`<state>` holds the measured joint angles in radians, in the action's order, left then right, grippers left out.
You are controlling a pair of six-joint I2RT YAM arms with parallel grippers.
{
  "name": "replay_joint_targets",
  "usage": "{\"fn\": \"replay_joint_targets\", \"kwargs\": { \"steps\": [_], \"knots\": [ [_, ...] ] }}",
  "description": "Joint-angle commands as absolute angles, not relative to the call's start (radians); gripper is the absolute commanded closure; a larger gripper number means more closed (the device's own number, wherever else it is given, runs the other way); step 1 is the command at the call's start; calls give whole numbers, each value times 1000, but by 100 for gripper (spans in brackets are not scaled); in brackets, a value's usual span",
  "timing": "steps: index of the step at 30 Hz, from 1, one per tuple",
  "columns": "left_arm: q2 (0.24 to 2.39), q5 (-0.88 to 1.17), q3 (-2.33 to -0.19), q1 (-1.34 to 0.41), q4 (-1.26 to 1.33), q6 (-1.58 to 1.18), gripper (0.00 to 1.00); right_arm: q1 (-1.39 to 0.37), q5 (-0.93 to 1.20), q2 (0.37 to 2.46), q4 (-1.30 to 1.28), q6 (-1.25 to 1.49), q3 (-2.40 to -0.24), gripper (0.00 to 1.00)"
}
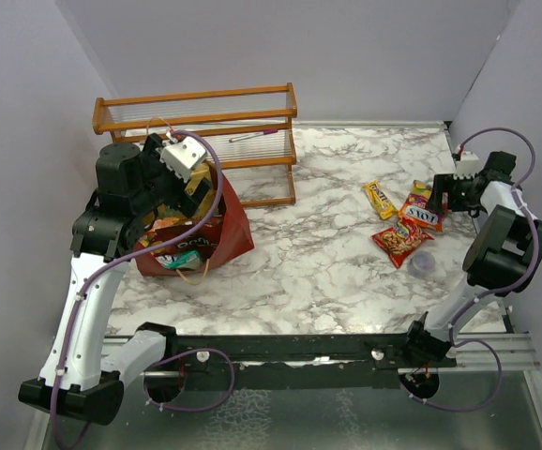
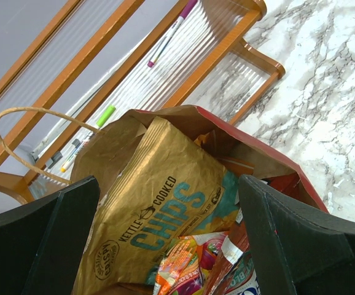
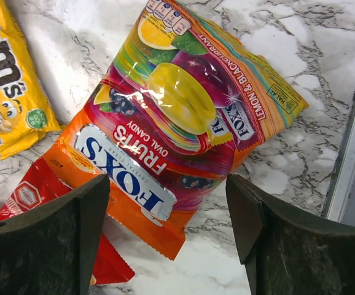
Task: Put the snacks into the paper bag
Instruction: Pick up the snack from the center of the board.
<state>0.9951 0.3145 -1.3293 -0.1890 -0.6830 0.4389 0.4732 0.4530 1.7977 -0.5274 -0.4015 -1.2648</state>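
Note:
The dark red paper bag (image 1: 233, 225) stands at the left with its mouth up, and its rim (image 2: 226, 123) shows in the left wrist view. Inside lie a tan-and-teal chip bag (image 2: 159, 209), an orange Fox's packet (image 2: 183, 267) and other snacks. My left gripper (image 1: 173, 192) hangs over the bag's mouth, open (image 2: 168, 184), holding nothing. At the right, a Fox's candy packet (image 1: 421, 212) (image 3: 183, 117), a yellow M&M's packet (image 1: 380, 199) (image 3: 5, 80) and a red packet (image 1: 401, 242) (image 3: 42, 196) lie on the marble. My right gripper (image 1: 440, 197) is open (image 3: 167, 190) just above the Fox's packet's lower end.
A wooden slatted rack (image 1: 205, 117) (image 2: 214, 55) stands behind the bag with pens (image 2: 171, 34) on its shelves. A small purple cup (image 1: 423, 263) sits beside the red packet. The table's right edge rail (image 3: 349, 141) runs close to the Fox's packet.

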Motion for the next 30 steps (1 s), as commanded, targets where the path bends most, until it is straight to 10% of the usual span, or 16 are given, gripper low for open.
{"fn": "replay_joint_targets", "kwargs": {
  "steps": [1,14,30],
  "knots": [
    [986,363,-1332,-184,-684,430,2,480,425,1854,-487,-424,-1299,21],
    [990,366,-1318,-184,-675,444,2,480,443,1972,-455,-471,-1289,27],
    [994,359,-1349,-184,-655,439,2,479,533,1891,-550,-541,-1309,89]
  ]
}}
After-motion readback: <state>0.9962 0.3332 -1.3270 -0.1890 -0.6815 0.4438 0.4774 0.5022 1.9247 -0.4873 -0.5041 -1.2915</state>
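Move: The orange Fox's snack bag lies just under the open right gripper, its middle about 3 cm ahead, 2 cm to the left and 5 cm below. The yellow M&M's pouch lies some 4 cm ahead and 14 cm left; the red snack bag 7 cm back and 9 cm left, overlapping the Fox's bag's near-left corner. From the left gripper, the Fox's bag is roughly 64 cm to the right, 10 cm ahead and 33 cm below. Sink the open right gripper about 4 cm onto the near, right-of-middle part of the Fox's bag, edging slightly forward and right and tipping the fingers a little. Stop there, then close the fingers most of the way to pinch a fold of the wrapper by the printed yellow fruit, turning counter-clockwise about 5 degrees and starting to ease upward. ##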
